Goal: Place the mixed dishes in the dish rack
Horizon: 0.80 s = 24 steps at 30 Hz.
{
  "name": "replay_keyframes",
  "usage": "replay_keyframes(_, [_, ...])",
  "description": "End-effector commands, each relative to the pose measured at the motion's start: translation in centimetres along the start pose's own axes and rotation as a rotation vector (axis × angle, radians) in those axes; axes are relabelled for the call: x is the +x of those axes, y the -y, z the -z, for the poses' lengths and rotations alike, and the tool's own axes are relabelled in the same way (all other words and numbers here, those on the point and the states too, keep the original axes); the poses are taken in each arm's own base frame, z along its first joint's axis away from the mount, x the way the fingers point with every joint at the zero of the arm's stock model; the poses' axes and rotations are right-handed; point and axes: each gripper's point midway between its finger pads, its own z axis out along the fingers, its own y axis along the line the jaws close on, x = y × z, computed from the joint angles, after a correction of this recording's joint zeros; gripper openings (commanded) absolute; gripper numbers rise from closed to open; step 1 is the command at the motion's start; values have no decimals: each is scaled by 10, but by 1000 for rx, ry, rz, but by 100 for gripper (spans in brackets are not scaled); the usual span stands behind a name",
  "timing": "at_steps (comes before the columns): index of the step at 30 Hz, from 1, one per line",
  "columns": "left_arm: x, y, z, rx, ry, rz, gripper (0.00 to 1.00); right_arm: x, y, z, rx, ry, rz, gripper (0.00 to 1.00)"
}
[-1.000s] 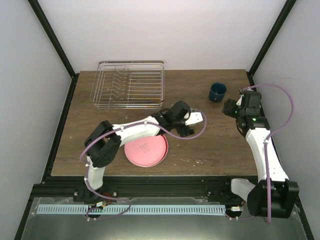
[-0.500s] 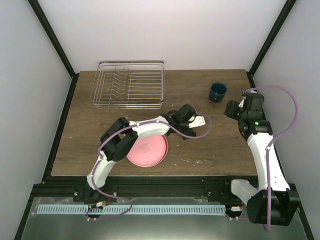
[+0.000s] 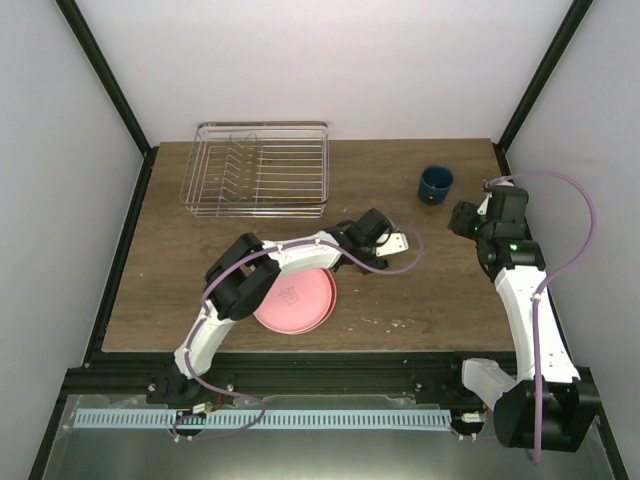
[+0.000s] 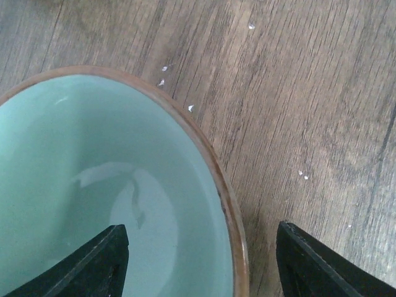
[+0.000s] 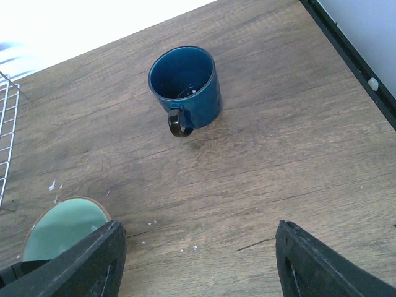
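The small mint-green bowl with a brown rim sits on the wooden table under my left gripper. That gripper is open: one finger hangs inside the bowl, the other outside, with the rim between them and untouched. The bowl's edge also shows in the right wrist view. The dark blue cup stands upright at the back right. My right gripper hovers open just in front of it, holding nothing. The pink plate lies flat at the near centre. The wire dish rack stands at the back left.
A black frame rail borders the table's right edge close to the cup. The rack's wire corner shows at the left of the right wrist view. Small white crumbs dot the wood beside the bowl.
The left arm came down to the bowl, then its jaws narrowed around the rim. The right gripper shifted slightly, then held still.
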Motion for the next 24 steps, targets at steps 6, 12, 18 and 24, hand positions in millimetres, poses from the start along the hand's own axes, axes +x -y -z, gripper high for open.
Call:
replay_keyframes(6, [5, 0, -11, 15, -21, 14, 49, -6, 2, 4, 0, 27, 11, 67])
replay_keyframes(12, [-2, -4, -1, 6, 12, 52, 13, -4, 0, 1, -15, 23, 11, 67])
replay_keyframes(18, [-22, -17, 30, 21, 95, 175, 0, 2, -12, -6, -89, 11, 11, 67])
replay_keyframes(24, [-47, -55, 100, 49, 251, 408, 0, 11, -43, -12, -286, -4, 34, 67])
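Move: The green bowl's rim already sits between the left hand's open fingers; the bowl's middle is some 4 cm straight ahead and about 1 cm below. From that hand the pink plates lie about 19 cm left and 6 cm back, the dish rack roughly 29 cm left and 24 cm ahead, and the blue mug about 15 cm right and 19 cm ahead. From the right hand the bowl is about 18 cm left, 6 cm ahead and 20 cm down. The left hand stays almost in place, easing down barely half a centimetre while its fingers close and pinch the bowl's near rim, one finger inside and one outside; it then rises about 3 cm from its lowest point and swings some 2 cm left towards the plates and rack, the wrist turning roughly 15 degrees. Late on, the half-open, empty right hand starts about 2 cm to its left and a little down, towards the bowl's side of the table. ##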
